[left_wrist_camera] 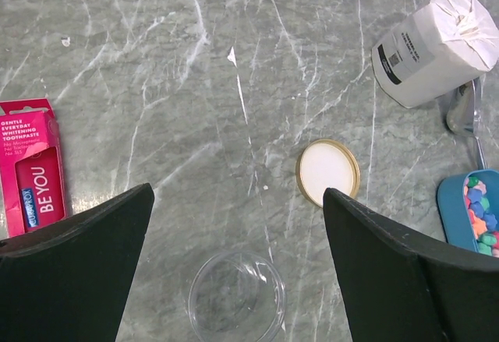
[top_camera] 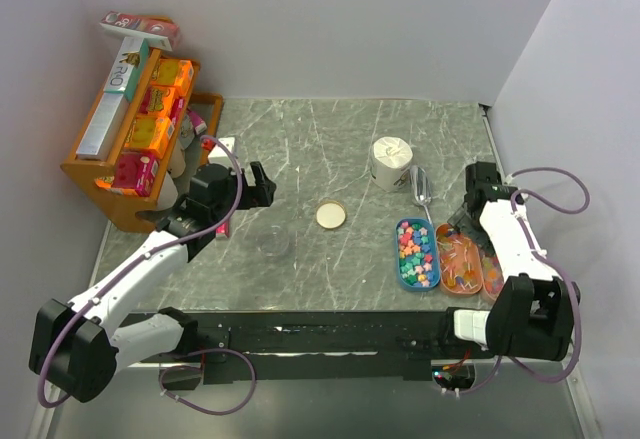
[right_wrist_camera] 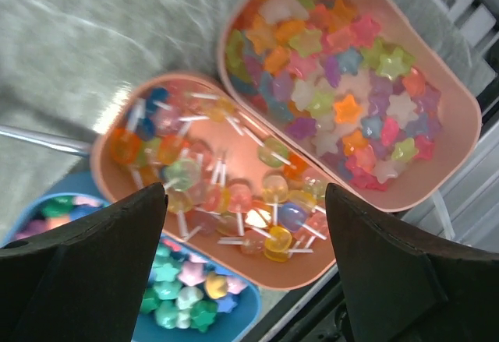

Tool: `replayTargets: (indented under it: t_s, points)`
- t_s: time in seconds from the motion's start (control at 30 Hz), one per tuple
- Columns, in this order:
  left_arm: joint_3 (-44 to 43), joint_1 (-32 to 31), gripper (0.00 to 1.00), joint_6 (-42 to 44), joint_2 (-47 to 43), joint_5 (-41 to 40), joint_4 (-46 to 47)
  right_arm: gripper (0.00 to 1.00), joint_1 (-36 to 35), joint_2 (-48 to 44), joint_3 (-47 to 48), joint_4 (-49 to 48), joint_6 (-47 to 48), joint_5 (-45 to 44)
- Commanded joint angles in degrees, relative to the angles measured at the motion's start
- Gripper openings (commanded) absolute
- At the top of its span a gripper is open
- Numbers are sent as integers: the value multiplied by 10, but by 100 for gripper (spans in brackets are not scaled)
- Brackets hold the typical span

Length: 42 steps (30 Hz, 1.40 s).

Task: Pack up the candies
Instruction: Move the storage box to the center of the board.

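The candies are small star-shaped sweets in mixed colours, filling a blue tray and a pink tray at the right. A second pink tray between them holds small lollipops. My right gripper hangs open just above these trays, with nothing between its fingers. My left gripper is open and empty above the table. An empty clear jar stands below it. The jar's gold-rimmed lid lies flat to its right.
A white paper-wrapped roll and a metal spoon lie behind the trays. A pink toothpaste box lies left of the jar. A wooden rack with orange boxes stands at the far left. Walls close three sides.
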State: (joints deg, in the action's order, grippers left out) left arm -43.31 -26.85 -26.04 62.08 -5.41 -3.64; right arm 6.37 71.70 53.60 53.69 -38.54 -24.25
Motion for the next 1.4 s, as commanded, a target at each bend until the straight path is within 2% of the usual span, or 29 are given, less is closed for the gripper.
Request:
replayTargets:
  t_s: [0.0, 0.5, 0.67, 0.8, 0.93, 1.2, 1.37]
  points:
    - [-3, -2, 96, 10, 4, 16, 21, 89, 25, -12, -42, -17, 9, 21]
    - [-79, -6, 96, -1, 68, 78, -38, 91, 47, -47, -87, -55, 15, 46]
    - [-100, -6, 96, -6, 76, 94, -44, 92, 88, -54, -104, -86, 28, 88]
    - [-120, -6, 96, -9, 89, 102, -51, 90, 148, -60, -117, -108, 39, 127]
    - [-136, -6, 97, -6, 102, 104, -57, 85, 175, -61, -133, -134, 45, 176]
    - [-146, -6, 96, 3, 110, 99, -65, 72, 194, -39, -155, -153, 44, 214]
    - [-137, -6, 97, 0, 104, 97, -57, 59, 195, -30, -158, -159, 51, 228]
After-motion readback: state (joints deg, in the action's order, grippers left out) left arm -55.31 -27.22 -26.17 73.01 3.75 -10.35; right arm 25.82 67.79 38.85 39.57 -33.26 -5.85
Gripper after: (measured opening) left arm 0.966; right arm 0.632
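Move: The pink box of star candies lies about 7 cm to the right hand's right, 3 cm back and some 8 cm below. The pink lollipop box beside it is nearly under that hand, about 1 cm ahead and 3 cm left, and the blue candy box is some 13 cm left and 2 cm ahead, both at the same depth. From the left hand the star-candy box is roughly 54 cm right, 22 cm back and 17 cm below. Towards the rim where the two pink boxes meet, the right hand sinks about 5 cm in all: first down and back, a brief ease up, then right and down again, with its fingers turning some 15 degrees more upright. They close by about a quarter astride that rim; touch can't be made out. The open left hand dips, rises again and shifts about 4 cm right. ##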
